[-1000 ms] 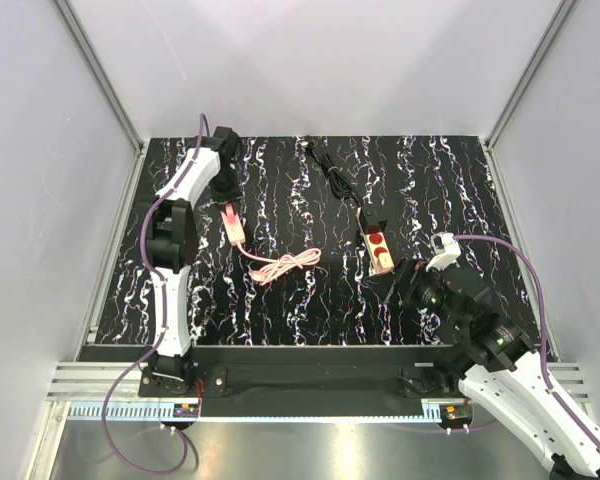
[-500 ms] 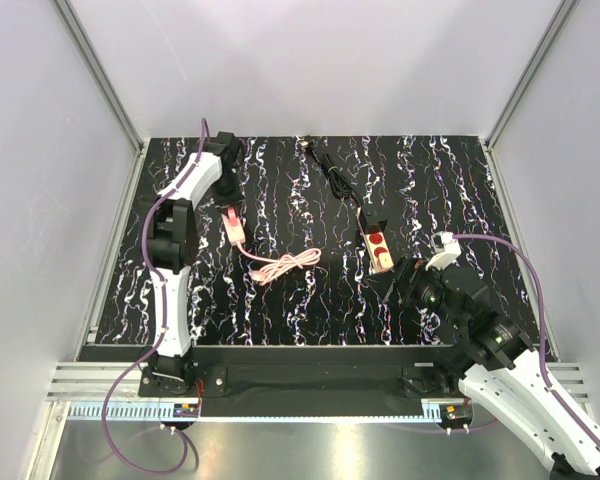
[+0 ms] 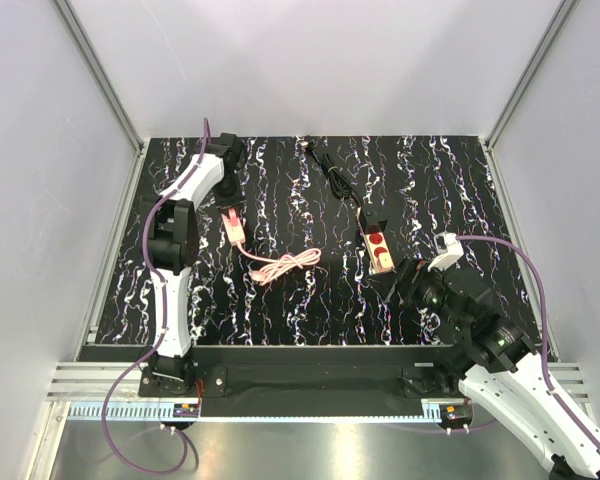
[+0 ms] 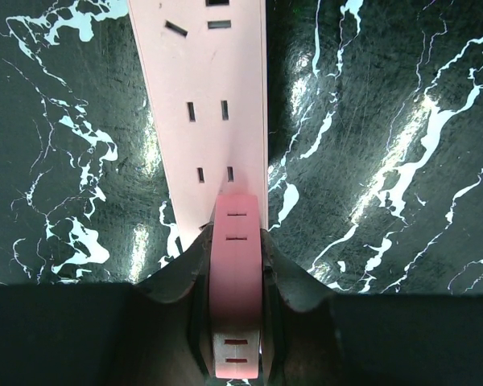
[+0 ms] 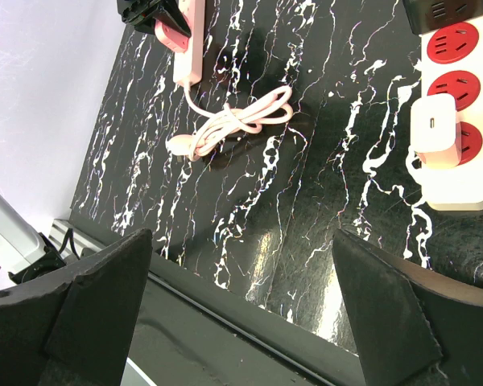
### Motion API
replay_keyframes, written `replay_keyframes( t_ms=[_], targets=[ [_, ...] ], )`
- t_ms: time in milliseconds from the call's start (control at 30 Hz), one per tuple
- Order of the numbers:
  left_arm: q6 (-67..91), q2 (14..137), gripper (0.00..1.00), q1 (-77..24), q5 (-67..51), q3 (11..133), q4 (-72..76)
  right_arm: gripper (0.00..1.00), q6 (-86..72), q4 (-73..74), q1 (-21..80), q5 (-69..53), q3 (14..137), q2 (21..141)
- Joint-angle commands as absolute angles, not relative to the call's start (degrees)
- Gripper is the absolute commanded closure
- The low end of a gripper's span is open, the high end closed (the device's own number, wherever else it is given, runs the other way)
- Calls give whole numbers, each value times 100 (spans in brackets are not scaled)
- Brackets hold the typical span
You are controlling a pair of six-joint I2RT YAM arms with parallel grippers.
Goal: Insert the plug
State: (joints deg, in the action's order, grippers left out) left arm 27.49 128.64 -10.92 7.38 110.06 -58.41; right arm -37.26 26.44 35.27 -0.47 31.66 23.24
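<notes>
A pink plug (image 4: 235,281) sits clamped between the jaws of my left gripper (image 4: 236,241), which is shut on it. The plug's front end lies over the near end of the pink power strip (image 4: 209,96), by its closest pair of slots. In the top view the left gripper (image 3: 226,192) is at the far left of the mat, at the far end of the pink strip (image 3: 237,229). My right gripper (image 5: 241,322) hangs open and holds nothing, above the mat's front edge, near a white power strip (image 5: 459,173) with red sockets.
The pink strip's cable (image 3: 282,266) lies coiled mid-mat. A white charger (image 5: 433,122) is plugged into the white strip (image 3: 379,250), and a black cable (image 3: 330,172) runs from the strip to the back. Grey walls enclose the black marbled mat (image 3: 310,310).
The left wrist has dipped slightly while keeping the plug. The pink strip has stayed put. The right arm has barely moved.
</notes>
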Motion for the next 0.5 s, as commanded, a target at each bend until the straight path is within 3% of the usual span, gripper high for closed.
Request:
replay_keyframes(
  t_ms=[0, 200, 233, 333, 367, 467],
  targets=[
    [2733, 13043, 100, -1107, 923, 10749, -5862, 0, -3630, 2610, 3560, 132, 3225, 2285],
    [2690, 12955, 98, -1107, 897, 10801, -5880, 0, -3647, 2637, 3560, 132, 3269, 2320],
    [2689, 12946, 84, -1107, 896, 10845, -5897, 0, -3647, 2645, 3560, 132, 3278, 2303],
    [2654, 12832, 59, -1107, 844, 10968, -5941, 0, -3674, 2654, 3560, 132, 3287, 2303],
    [2619, 12771, 46, -1107, 826, 10995, -5968, 0, -3691, 2646, 3560, 132, 3296, 2320],
    [2558, 12604, 32, -1107, 791, 11030, -5976, 0, -3718, 2654, 3560, 123, 3322, 2364]
  ],
)
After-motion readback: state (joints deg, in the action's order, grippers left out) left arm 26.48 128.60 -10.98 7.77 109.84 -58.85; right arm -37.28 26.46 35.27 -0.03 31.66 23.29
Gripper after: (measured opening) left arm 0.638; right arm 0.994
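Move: The pink plug is between the left fingers, its middle about 1 cm below the hand point, standing on the pale pink power strip. The strip's middle lies some 2 cm ahead, 1 cm left and 4 cm below that hand, and its coiled pink cord about 13 cm back and 15 cm to the right, 4 cm down. From the right hand the plug is about 26 cm ahead, 37 cm left and some 16 cm lower. The plug, already down on the strip, is let go where it stands: the left hand stays in place over it, pointing almost straight down, and its fingers spread from about a quarter to nearly two thirds open, coming free of both sides of the plug. ##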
